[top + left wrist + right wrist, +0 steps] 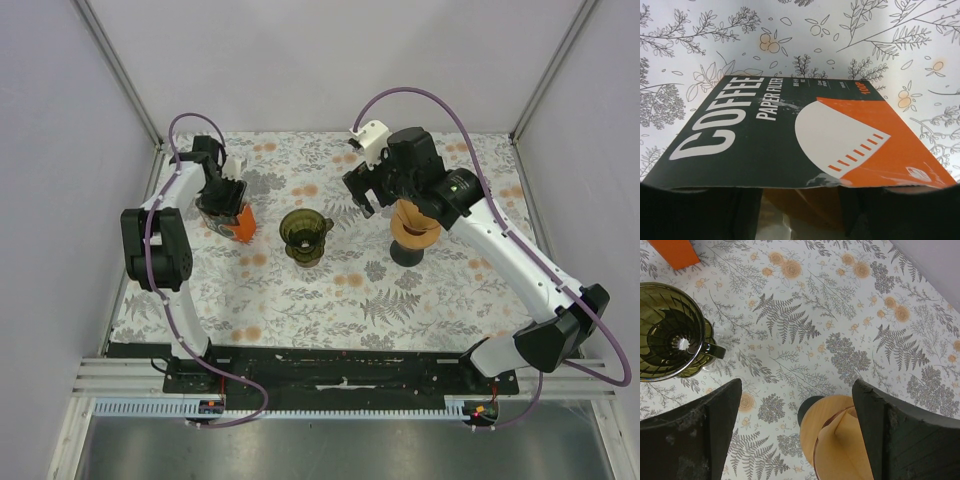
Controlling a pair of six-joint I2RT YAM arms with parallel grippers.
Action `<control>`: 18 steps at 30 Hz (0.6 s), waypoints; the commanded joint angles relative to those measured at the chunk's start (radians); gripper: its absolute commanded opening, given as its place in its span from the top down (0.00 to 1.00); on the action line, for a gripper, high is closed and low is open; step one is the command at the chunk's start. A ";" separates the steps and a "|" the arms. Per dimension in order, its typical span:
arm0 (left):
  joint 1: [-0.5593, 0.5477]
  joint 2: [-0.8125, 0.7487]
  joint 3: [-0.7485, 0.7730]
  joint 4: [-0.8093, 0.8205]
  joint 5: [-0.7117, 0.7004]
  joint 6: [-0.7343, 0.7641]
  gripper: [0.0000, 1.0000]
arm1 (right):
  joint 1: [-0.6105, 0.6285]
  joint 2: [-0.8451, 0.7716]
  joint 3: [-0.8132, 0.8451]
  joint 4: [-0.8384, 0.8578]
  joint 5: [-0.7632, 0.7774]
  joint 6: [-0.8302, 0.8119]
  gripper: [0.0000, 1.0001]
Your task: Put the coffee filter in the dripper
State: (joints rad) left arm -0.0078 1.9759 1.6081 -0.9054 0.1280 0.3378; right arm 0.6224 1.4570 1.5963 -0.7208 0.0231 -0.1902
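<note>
The olive glass dripper (305,234) stands mid-table with nothing in it; in the right wrist view the dripper (670,337) is at the upper left. A brown paper coffee filter (414,221) sits in a wooden-collared holder (816,432) on a black base. My right gripper (364,196) hovers open just left of that holder, and its gripper (797,405) has wide jaws high over the cloth, with the filter (845,452) by the right finger. My left gripper (222,188) is at the top of the coffee filter box (232,217), fingers apart under its flap (765,135).
The black-and-orange box stands at the table's left, close to the left wall frame. A floral cloth (340,290) covers the table. The box's orange corner (675,252) shows beyond the dripper. Metal frame posts rise at the back corners.
</note>
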 commanded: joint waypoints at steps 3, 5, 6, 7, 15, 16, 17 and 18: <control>0.002 -0.002 -0.040 0.066 0.016 -0.054 0.72 | -0.001 -0.020 0.033 0.012 -0.014 0.032 0.02; 0.002 -0.023 -0.025 0.065 0.025 -0.062 0.95 | -0.003 -0.020 0.034 0.011 -0.015 0.034 0.02; 0.003 -0.034 -0.017 0.062 0.030 -0.065 0.98 | -0.003 -0.020 0.034 0.011 -0.014 0.034 0.02; 0.003 -0.043 -0.007 0.056 0.035 -0.068 0.98 | -0.001 -0.020 0.036 0.012 -0.014 0.034 0.02; 0.006 -0.121 0.082 0.008 0.094 -0.077 0.98 | -0.001 -0.018 0.031 0.007 -0.015 0.034 0.02; 0.035 -0.124 0.094 0.005 0.096 -0.074 0.98 | -0.001 -0.015 0.033 0.006 -0.017 0.034 0.02; 0.038 -0.124 0.104 -0.003 0.099 -0.071 0.98 | -0.001 -0.017 0.033 0.007 -0.017 0.032 0.02; 0.038 -0.123 0.111 -0.010 0.102 -0.066 0.98 | -0.001 -0.014 0.031 0.007 -0.017 0.032 0.02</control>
State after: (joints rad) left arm 0.0040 1.9221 1.6505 -0.8921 0.1875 0.2852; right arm 0.6224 1.4570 1.5963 -0.7254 0.0185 -0.1680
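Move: My left hand is down in the open filter box, fingers parted around the coffee filters; their middle lies straight below my fingertips, about 2 cm down, and the box's middle some 3 cm below me. The olive dripper on its glass stands about 20 cm to my right, 7 cm nearer my base and roughly 4 cm higher. From my idle right hand the filters are some 40 cm left, 7 cm ahead and about 25 cm below. I shut my left fingers from well open to fully closed inside the box, sinking barely 1 cm as they pinch at the paper filters. After a brief hold low down I draw up about 4 cm towards the box's mouth, easing slightly forward, the fingertips tipping outward by some 5 degrees. ##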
